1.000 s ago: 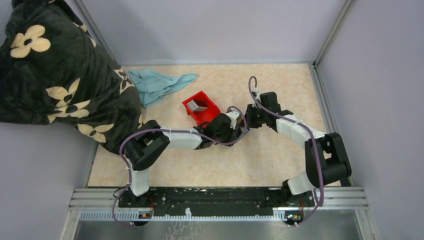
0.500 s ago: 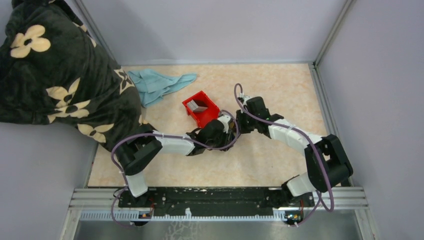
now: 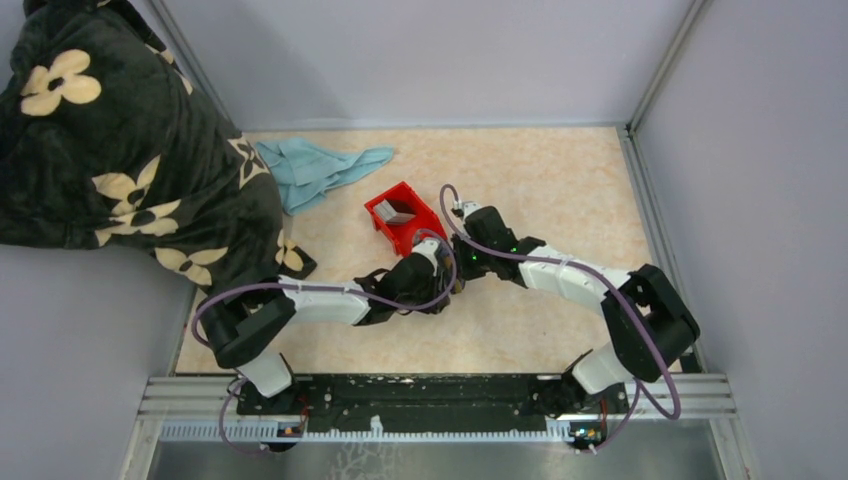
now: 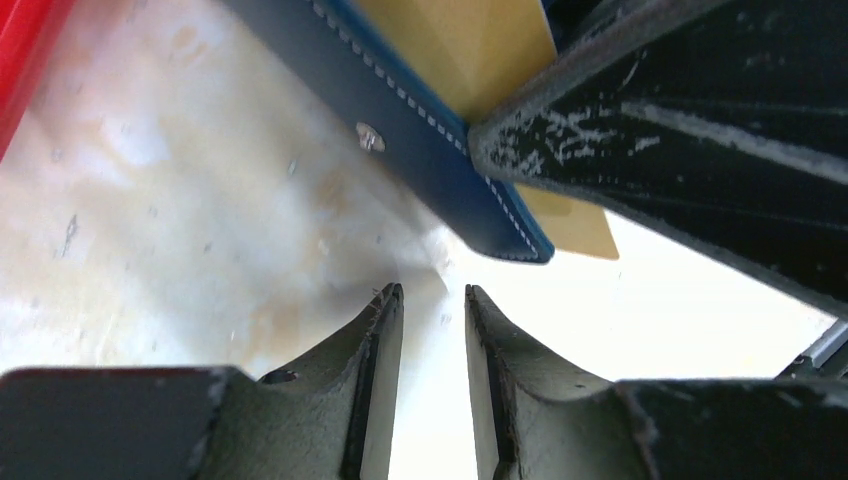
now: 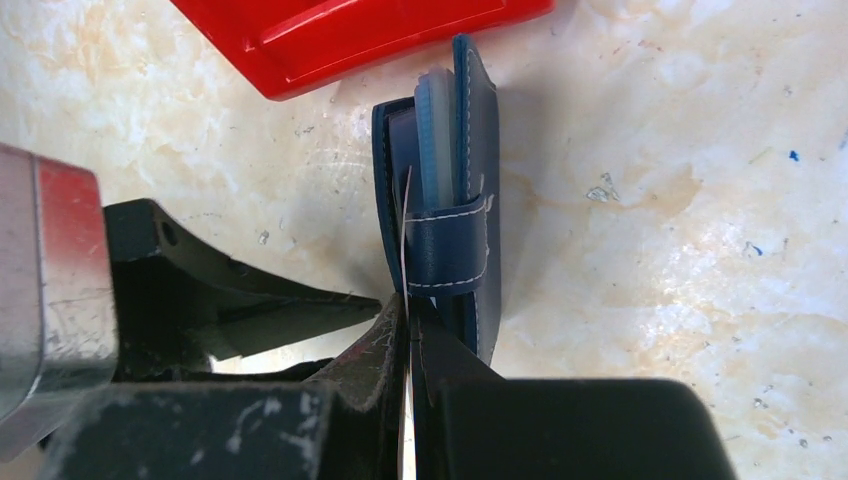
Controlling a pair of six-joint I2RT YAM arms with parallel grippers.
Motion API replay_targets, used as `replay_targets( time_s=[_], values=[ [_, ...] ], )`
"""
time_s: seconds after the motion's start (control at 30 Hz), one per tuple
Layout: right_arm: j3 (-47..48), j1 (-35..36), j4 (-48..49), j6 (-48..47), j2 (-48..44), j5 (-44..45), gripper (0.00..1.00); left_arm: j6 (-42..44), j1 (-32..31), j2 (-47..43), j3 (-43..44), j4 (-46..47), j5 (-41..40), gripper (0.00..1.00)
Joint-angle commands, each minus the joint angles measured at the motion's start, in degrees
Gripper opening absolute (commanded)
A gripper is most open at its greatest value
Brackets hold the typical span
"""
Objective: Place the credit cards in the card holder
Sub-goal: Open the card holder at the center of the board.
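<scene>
The navy card holder (image 5: 462, 150) stands on edge on the table just in front of the red bin, its snap tab (image 5: 447, 250) wrapped across it. My right gripper (image 5: 408, 302) is shut on a thin credit card (image 5: 406, 225), seen edge-on, whose far end sits between the holder's leaves. In the left wrist view the same tan card (image 4: 470, 50) lies against the holder's stitched navy edge (image 4: 420, 120), with a right finger (image 4: 660, 110) over it. My left gripper (image 4: 433, 292) is just below the holder, open by a narrow gap with nothing in it. Both grippers meet beside the bin (image 3: 452, 272).
The red bin (image 3: 402, 217) holds a grey card-like piece and stands just behind the grippers. A light blue cloth (image 3: 322, 168) lies at the back left. A dark flowered blanket (image 3: 110, 150) covers the left side. Metal frame posts and grey walls bound the table.
Both arms have shifted left and slightly nearer, bringing the grippers and the card holder from right of the red bin to just in front of it. The right gripper stays shut.
</scene>
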Motion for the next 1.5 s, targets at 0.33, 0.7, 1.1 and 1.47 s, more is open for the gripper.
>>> replay_targets(
  time_s=[0.33,0.7,1.1,1.47],
  values=[
    [-1.0,3.9,-2.7,0.7,3.1,9.5,0.0,-8.3,-3.4,-17.7,-3.4,-25.8,-9.8,0.38],
    [0.7,4.7,-4.9,0.2,3.3,10.2,0.0,-5.6,-3.3,-20.3,3.2,-15.5,-19.4,0.39],
    [0.9,5.2,-5.2,0.4,2.7,10.5,0.0,-0.9,-3.2,-6.0,17.3,-13.0,-26.3,0.4],
    [0.4,5.3,-4.6,1.0,1.6,9.7,0.0,-3.0,-2.2,-3.7,14.8,-11.9,-27.4,0.34]
  ],
)
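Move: The card holder stands on its edge, slightly spread; its middle is about 5 cm ahead of the left hand, 3 cm to its right and 2 cm higher. The red box lies some 18 cm ahead of the left hand and 7 cm to its left, at about its height. The right hand already grips the gold card; from there the holder's middle is roughly 2 cm ahead, 1 cm left and 4 cm lower, the red box 14 cm ahead, 10 cm left and 5 cm down. The right fingers keep their pinch on the gold card between the holder's covers, sinking and tilting only slightly. The empty left hand backs off low to the left and back, then swings up about 12 cm and forward some 10 cm, curving back right to hang above and left of the holder. It turns counter-clockwise while its fingers tip up flatter and stay part open; no left-hand touch can be seen. ##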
